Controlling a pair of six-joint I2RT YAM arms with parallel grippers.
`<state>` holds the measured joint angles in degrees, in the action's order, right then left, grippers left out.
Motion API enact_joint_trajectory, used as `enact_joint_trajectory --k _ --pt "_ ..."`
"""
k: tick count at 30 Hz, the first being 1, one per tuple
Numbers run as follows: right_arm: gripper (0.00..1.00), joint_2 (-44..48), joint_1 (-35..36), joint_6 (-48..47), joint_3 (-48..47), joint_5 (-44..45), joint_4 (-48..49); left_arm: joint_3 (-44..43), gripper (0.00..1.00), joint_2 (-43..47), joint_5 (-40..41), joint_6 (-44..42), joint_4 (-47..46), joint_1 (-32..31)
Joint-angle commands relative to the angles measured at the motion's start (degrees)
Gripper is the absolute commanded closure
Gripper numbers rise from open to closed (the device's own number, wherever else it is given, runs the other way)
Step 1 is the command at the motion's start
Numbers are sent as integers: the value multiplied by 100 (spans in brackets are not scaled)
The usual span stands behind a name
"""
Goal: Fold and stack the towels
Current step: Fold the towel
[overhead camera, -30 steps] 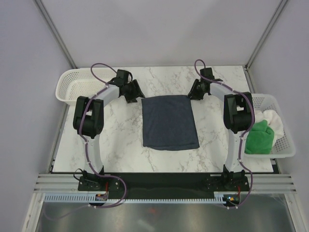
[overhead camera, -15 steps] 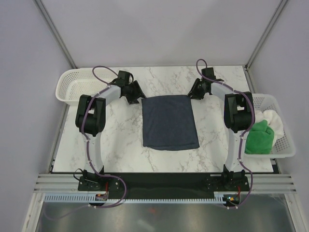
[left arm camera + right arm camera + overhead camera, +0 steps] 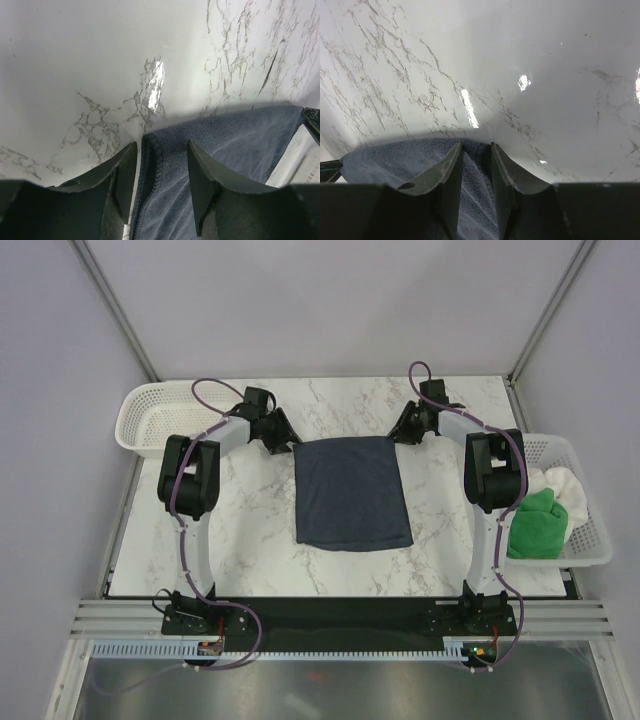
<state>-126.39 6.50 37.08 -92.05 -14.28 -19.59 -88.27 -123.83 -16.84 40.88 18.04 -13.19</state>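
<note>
The navy towel [image 3: 352, 490] lies flat in the middle of the marble table. My left gripper [image 3: 282, 437] is at its far left corner. In the left wrist view the left gripper [image 3: 161, 150] is open, its jaws straddling the folded hem of the navy towel [image 3: 225, 145] with gaps either side. My right gripper [image 3: 405, 432] is at the far right corner. In the right wrist view the right gripper [image 3: 476, 147] is still part open around the creased corner of the navy towel [image 3: 395, 157]. The green towel [image 3: 535, 523] and white towel [image 3: 560, 485] sit bunched in the right basket.
A white mesh basket [image 3: 150, 410] stands at the table's far left corner. Another white mesh basket [image 3: 578, 448] sits off the right edge, beside the right arm. Bare marble table [image 3: 240, 520] surrounds the towel.
The left gripper's jaws have narrowed around the towel's far left corner. The right gripper and the towel have not visibly moved.
</note>
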Motion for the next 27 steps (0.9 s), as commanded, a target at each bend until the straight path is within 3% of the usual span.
enact_joint_trajectory --k 1,16,19,24,25,27 --pt "63 -140 -26 -34 -173 -40 131 -199 48 -185 -188 131 -196 71" --pt "66 -246 -35 -131 -155 -83 228 -349 57 -379 -417 -1 -240 80" --pt "75 -246 -44 -166 -146 -101 263 -375 67 -370 -425 -19 -240 89" --pt "100 -36 -70 -376 -138 -180 482 -568 90 -352 -679 -282 -257 106" --pt "100 95 -61 -481 -120 -224 544 -586 97 -300 -924 -422 -310 106" --pt "100 307 -61 -579 19 -390 825 -499 98 -177 -1171 -528 -633 115"
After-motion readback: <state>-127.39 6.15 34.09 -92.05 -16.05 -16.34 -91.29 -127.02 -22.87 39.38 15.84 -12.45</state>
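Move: The dark towel's far left corner sits almost between the left fingertips, about 1 cm ahead, 1 cm right and 1 cm below; the empty basket is some 33 cm left and 7 cm ahead. Its far right corner is at the right fingertips, about 1 cm ahead, level sideways and 1 cm below; from the right hand the green towel lies roughly 40 cm right and 23 cm back. Both hands ease about 1 cm forward, left also 1 cm right, and shut, pinching the towel's far corners. ##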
